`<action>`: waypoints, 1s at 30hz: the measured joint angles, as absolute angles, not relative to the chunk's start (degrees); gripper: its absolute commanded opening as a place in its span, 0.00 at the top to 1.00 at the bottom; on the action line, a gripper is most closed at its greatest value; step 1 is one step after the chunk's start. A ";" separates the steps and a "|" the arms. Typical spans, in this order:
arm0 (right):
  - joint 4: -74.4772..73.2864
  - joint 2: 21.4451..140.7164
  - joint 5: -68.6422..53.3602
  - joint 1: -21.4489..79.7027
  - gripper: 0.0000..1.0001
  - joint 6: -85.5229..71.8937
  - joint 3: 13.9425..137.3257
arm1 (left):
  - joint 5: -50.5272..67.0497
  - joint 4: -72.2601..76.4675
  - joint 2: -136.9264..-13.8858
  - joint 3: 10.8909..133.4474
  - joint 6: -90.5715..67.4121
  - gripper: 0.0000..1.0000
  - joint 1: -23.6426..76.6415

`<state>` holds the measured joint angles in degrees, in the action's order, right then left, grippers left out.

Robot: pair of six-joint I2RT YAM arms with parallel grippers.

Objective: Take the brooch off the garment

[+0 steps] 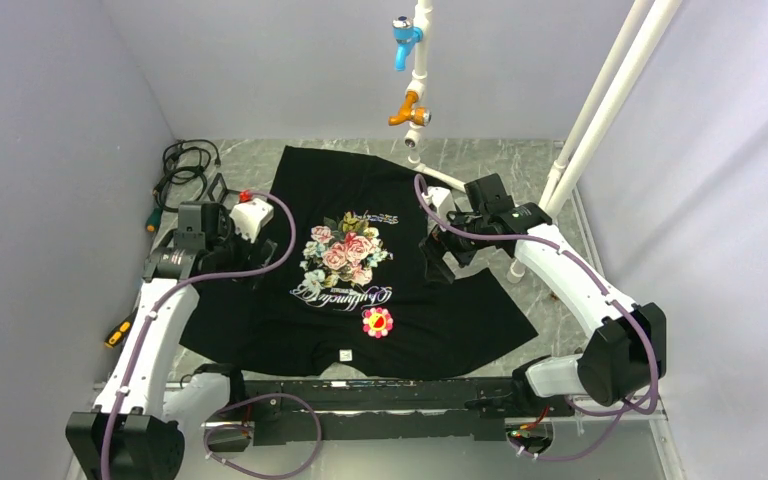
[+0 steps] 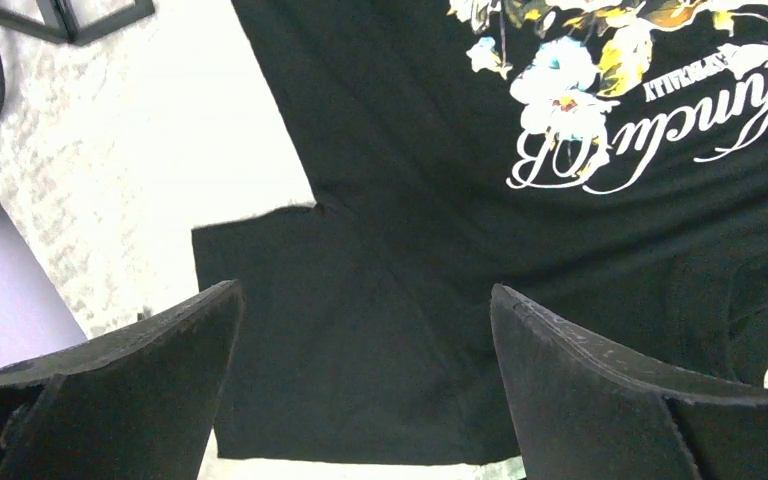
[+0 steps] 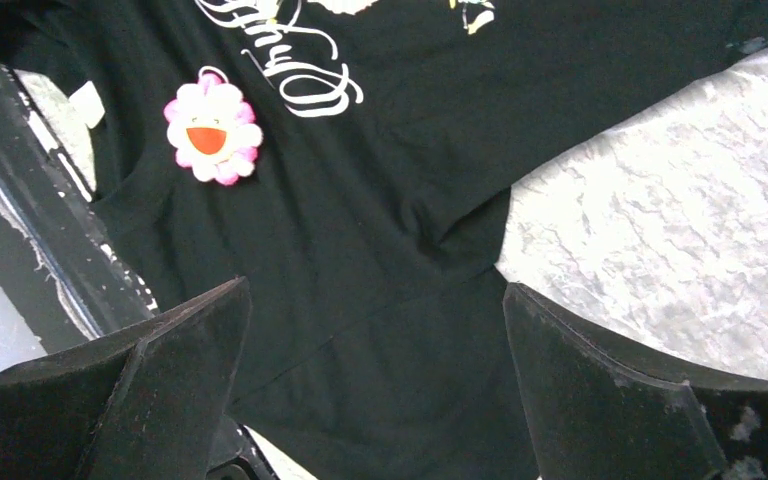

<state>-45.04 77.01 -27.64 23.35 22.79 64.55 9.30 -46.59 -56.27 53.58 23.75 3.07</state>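
Observation:
The black T-shirt [image 1: 420, 310] lies flat on the table, its rose print facing up. The brooch [image 1: 377, 322], a pink flower with a yellow centre, is pinned just below the white script; it also shows in the right wrist view [image 3: 212, 139]. My left gripper [image 1: 252, 272] is open above the shirt's left sleeve [image 2: 360, 330], holding nothing. My right gripper [image 1: 438, 268] is open above the shirt's right sleeve [image 3: 400, 370], up and right of the brooch, holding nothing.
A white pipe stand [image 1: 422, 90] with blue and orange taps rises at the back. Black cables [image 1: 182, 165] lie at the back left. A black rail [image 1: 360, 395] runs along the near edge. A small white label [image 1: 345, 354] sits at the collar. Grey walls enclose the table.

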 measured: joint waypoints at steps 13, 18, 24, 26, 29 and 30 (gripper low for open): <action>-47.13 84.01 -36.91 23.79 0.28 21.56 64.66 | 28.69 -39.72 -41.32 44.49 42.81 0.01 10.72; -47.37 89.58 -40.14 24.40 0.42 19.94 64.90 | 30.87 -32.29 -37.50 36.07 49.52 0.12 24.71; -46.85 91.02 -42.63 26.59 0.57 18.57 65.04 | 28.25 -24.77 -43.00 31.27 56.49 0.32 40.27; -46.70 92.38 -43.48 27.64 0.66 18.02 65.76 | 26.83 -22.24 -46.57 31.03 57.47 0.39 44.38; -45.93 94.87 -45.74 28.75 0.76 17.02 66.85 | 24.56 -17.47 -51.07 30.46 58.28 0.46 49.41; -45.36 95.61 -46.52 29.08 0.79 16.49 66.98 | 23.64 -15.59 -52.53 30.17 58.83 0.47 51.05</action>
<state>-45.36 95.61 -46.52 29.08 16.49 66.98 23.64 -15.59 -52.53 30.17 58.83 51.05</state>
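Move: The brooch lies about 27 cm to the right of the left hand, 11 cm back and some 13 cm below it; from the right hand it is roughly 13 cm to the left, 7 cm back and 12 cm down. Around the brooch on the black shirt, the rose print sits about 16 cm farther out and 7 cm to its left, the white lettering 6 cm out and 7 cm left, and the white tag 7 cm nearer and 6 cm left. Both hands head for the brooch, touching nothing yet. The left sweeps fast some 22 cm right and 10 cm back across the shirt, rising slightly before sinking, turning about 80 degrees clockwise so its fingers point right, and narrowing to just over half open. The right eases left, down and back, about 10 cm in all, its fingertips tilting back as they close to under a third open. ##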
